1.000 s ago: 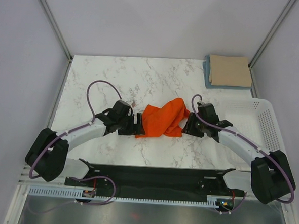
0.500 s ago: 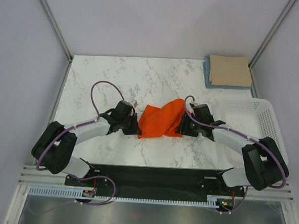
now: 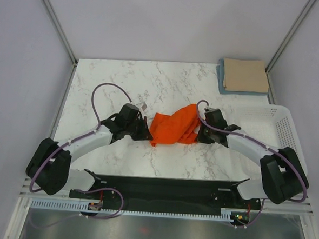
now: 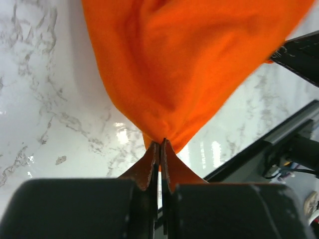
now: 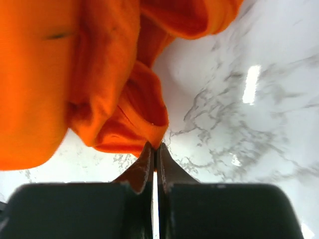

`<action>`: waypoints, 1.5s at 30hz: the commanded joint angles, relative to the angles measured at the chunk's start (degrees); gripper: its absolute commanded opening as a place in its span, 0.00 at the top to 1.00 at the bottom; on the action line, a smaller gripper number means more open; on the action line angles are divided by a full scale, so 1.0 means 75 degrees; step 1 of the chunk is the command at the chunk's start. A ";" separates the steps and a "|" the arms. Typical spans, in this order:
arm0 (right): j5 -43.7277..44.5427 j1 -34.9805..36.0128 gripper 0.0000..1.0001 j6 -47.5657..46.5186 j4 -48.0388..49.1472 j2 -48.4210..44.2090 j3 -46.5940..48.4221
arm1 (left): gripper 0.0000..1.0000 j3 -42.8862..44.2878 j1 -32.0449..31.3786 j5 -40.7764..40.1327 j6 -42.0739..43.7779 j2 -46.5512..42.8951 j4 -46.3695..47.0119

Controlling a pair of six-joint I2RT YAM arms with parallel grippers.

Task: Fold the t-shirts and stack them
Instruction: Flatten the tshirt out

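A crumpled bright orange t-shirt (image 3: 174, 128) lies bunched at the middle of the marble table. My left gripper (image 3: 147, 135) is shut on its left edge; in the left wrist view the orange cloth (image 4: 189, 64) rises from the pinched jaws of that gripper (image 4: 160, 145). On the other side, the right gripper (image 3: 198, 134) pinches the shirt's right edge, a hemmed fold (image 5: 144, 119) caught at its tips (image 5: 154, 147). A folded tan-beige t-shirt (image 3: 244, 75) rests on a folded light blue t-shirt (image 3: 221, 79) at the far right corner.
A white perforated basket (image 3: 283, 132) stands at the right side of the table, close behind the right arm. Grey walls close in the table on the left, back and right. A black rail (image 3: 166, 190) runs along the near edge.
Both grippers have closed on the orange t-shirt's opposite edges. The arms shifted slightly inward and the cloth is drawn a little between them.
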 commanded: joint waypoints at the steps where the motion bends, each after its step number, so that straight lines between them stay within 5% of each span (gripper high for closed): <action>1: 0.1704 0.0002 1.00 -0.0143 -0.1543 -0.1199 0.1280 | 0.98 0.1054 -0.0010 0.0095 -0.0205 -0.1017 -0.0386; 4: 0.2911 0.0014 1.00 0.0264 -0.3277 -0.2242 0.2382 | 0.98 0.2085 -0.0010 -0.0350 0.0029 -0.1627 -0.1627; 8: 0.2929 0.0002 1.00 0.0676 -0.4416 -0.3391 0.3180 | 0.98 0.3431 -0.0010 -0.0948 0.0310 -0.2085 -0.2917; 16: 0.2553 0.0002 1.00 0.0748 -0.3751 -0.3944 0.2574 | 0.98 0.3811 0.0270 -0.1300 0.0990 -0.1197 -0.3646; 22: 0.2833 0.0002 1.00 0.0151 -0.2228 -0.2809 0.2325 | 0.98 0.3634 0.1418 -0.1337 0.1060 -0.0482 -0.3506; 24: 0.2916 -0.0010 1.00 0.0045 -0.1724 -0.1922 0.2605 | 0.98 0.3797 0.1968 -0.0232 0.1212 0.0196 -0.3120; 25: 0.2893 -0.0022 1.00 -0.0060 -0.1386 -0.1243 0.2828 | 0.94 0.4135 0.2284 0.0787 0.1282 0.0872 -0.3026; 29: 0.2437 -0.0243 0.94 -0.0342 -0.1008 0.0526 0.3798 | 0.70 0.4839 0.2416 0.0567 0.1388 0.1803 -0.3060; 31: 0.2388 -0.0361 0.77 -0.0261 -0.1357 0.1093 0.4397 | 0.53 0.4923 0.2404 -0.0020 0.1482 0.1712 -0.3142; 34: 0.2610 -0.0385 0.59 -0.0156 -0.2410 0.1389 0.5220 | 0.43 0.4480 0.2194 -0.1006 0.1681 0.1115 -0.3259; 45: 0.1837 0.0388 0.54 0.2772 -0.2776 -0.1247 0.1812 | 0.44 0.1948 0.0201 -0.1232 0.1004 -0.0409 -0.3178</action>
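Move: Each gripper already pinches an end of the bunched t-shirt. For the left hand, the bare table to lay its end over is about 12 cm ahead, 8 cm left; the shirt's bulk lies 5 cm ahead, 10 cm right. For the right hand, the laying spot is some 12 cm ahead, 2 cm right, the bulk 5 cm ahead, 10 cm left, the tan-and-blue stack 28 cm ahead, 19 cm right, and the white basket level, 31 cm right. Keep both pinches and whip the t-shirt up about 25 cm, tilting the fingertips outward and easing the right hand rightward. Swing both hands down and forward, the left also leftward, to lay the cloth out; open both grippers while still well above the table, then draw the empty hands back some 10 cm over the shirt. ##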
